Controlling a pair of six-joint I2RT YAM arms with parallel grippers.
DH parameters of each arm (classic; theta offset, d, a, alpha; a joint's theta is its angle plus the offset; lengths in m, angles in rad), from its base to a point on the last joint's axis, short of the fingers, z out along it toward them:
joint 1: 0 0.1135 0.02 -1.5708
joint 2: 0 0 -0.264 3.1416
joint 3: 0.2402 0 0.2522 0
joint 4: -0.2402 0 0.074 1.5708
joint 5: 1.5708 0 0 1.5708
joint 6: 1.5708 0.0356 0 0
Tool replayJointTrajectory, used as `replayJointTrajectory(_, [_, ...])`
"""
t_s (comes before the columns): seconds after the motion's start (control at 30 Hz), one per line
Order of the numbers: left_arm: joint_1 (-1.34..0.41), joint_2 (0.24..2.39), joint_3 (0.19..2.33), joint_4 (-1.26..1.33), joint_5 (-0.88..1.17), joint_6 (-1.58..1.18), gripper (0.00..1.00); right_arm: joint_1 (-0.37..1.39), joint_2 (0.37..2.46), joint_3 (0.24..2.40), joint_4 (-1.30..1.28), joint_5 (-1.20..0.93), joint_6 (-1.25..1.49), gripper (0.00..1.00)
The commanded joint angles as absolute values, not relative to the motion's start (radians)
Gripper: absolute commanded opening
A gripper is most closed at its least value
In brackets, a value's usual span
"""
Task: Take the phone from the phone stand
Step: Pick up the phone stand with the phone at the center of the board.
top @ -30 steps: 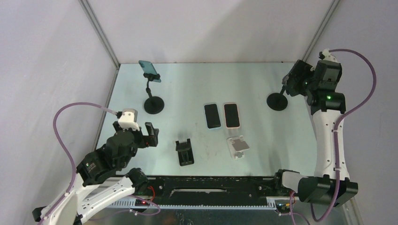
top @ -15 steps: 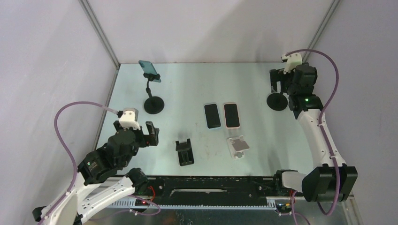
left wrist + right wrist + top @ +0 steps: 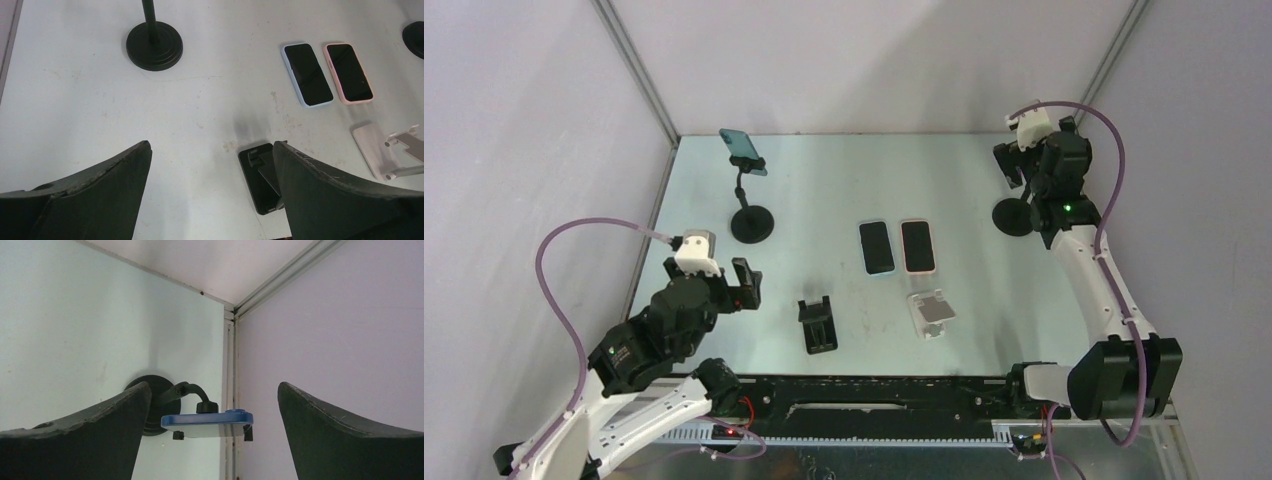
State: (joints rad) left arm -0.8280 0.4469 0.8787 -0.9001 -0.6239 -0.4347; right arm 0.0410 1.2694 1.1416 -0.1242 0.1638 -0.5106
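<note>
In the right wrist view a blue phone [image 3: 206, 422] sits clamped upright in a black phone stand [image 3: 186, 389], whose round base [image 3: 159, 388] rests by the table's right wall. My right gripper [image 3: 214, 385] is open, its fingers still short of the phone. From above, the right gripper [image 3: 1014, 166] hovers over that stand's base [image 3: 1012, 218] and hides the phone. A second black stand [image 3: 751, 222] at the back left holds a teal phone [image 3: 744, 149]. My left gripper [image 3: 746, 285] is open and empty near the table's front left.
Two phones lie flat mid-table, one in a pale blue case [image 3: 876, 246], one in pink [image 3: 918, 246]. A small black folding stand [image 3: 818, 325] and a white one [image 3: 932, 314] sit in front of them. The right wall rail [image 3: 229, 390] runs close beside the clamped phone.
My right arm has swung left and forward from the wall, bringing its open gripper over the right stand. The left arm has not moved.
</note>
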Motion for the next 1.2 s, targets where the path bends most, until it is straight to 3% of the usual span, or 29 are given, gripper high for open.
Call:
replayJointTrajectory(0.0, [-0.819,0.434,0.871,-0.874,-0.629,-0.415,0.98,0.043,1.296,1.155,-0.063,0.195,-0.547,1.00])
replayJointTrajectory(0.77, [-0.818,0.424,0.870,-0.874,-0.632,-0.417,0.98,0.008,1.353,1.156,-0.143,0.238,-0.496,1.00])
replayJointTrajectory(1.17, [-0.817,0.414,0.868,-0.874,-0.634,-0.417,0.98,0.009,1.370,1.107,-0.087,0.279,-0.492,0.94])
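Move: The phone on the black stand has its middle about 8 cm below the right hand, 5 cm to its right and 2 cm nearer the robot, with its blue upper end closer. The stand's round base lies on the table some 5 cm right, 2 cm farther out and 26 cm below. The pink phone lies about 19 cm left, 8 cm back and equally low. From the left hand, the stand's phone is roughly 66 cm right, 25 cm ahead and 4 cm lower. The right hand, already rolled left side down, sinks about 5.5 cm onto the upper end of the phone in the stand, shifting some 2.5 cm to the right partway down so that the open fingers come astride the phone's two long sides. Meanwhile it tips nose-down by a little under 10 degrees and turns about 5 degrees clockwise, the fingers staying almost fully open with the phone's blue top edge now between them; no firm grip is made yet. ##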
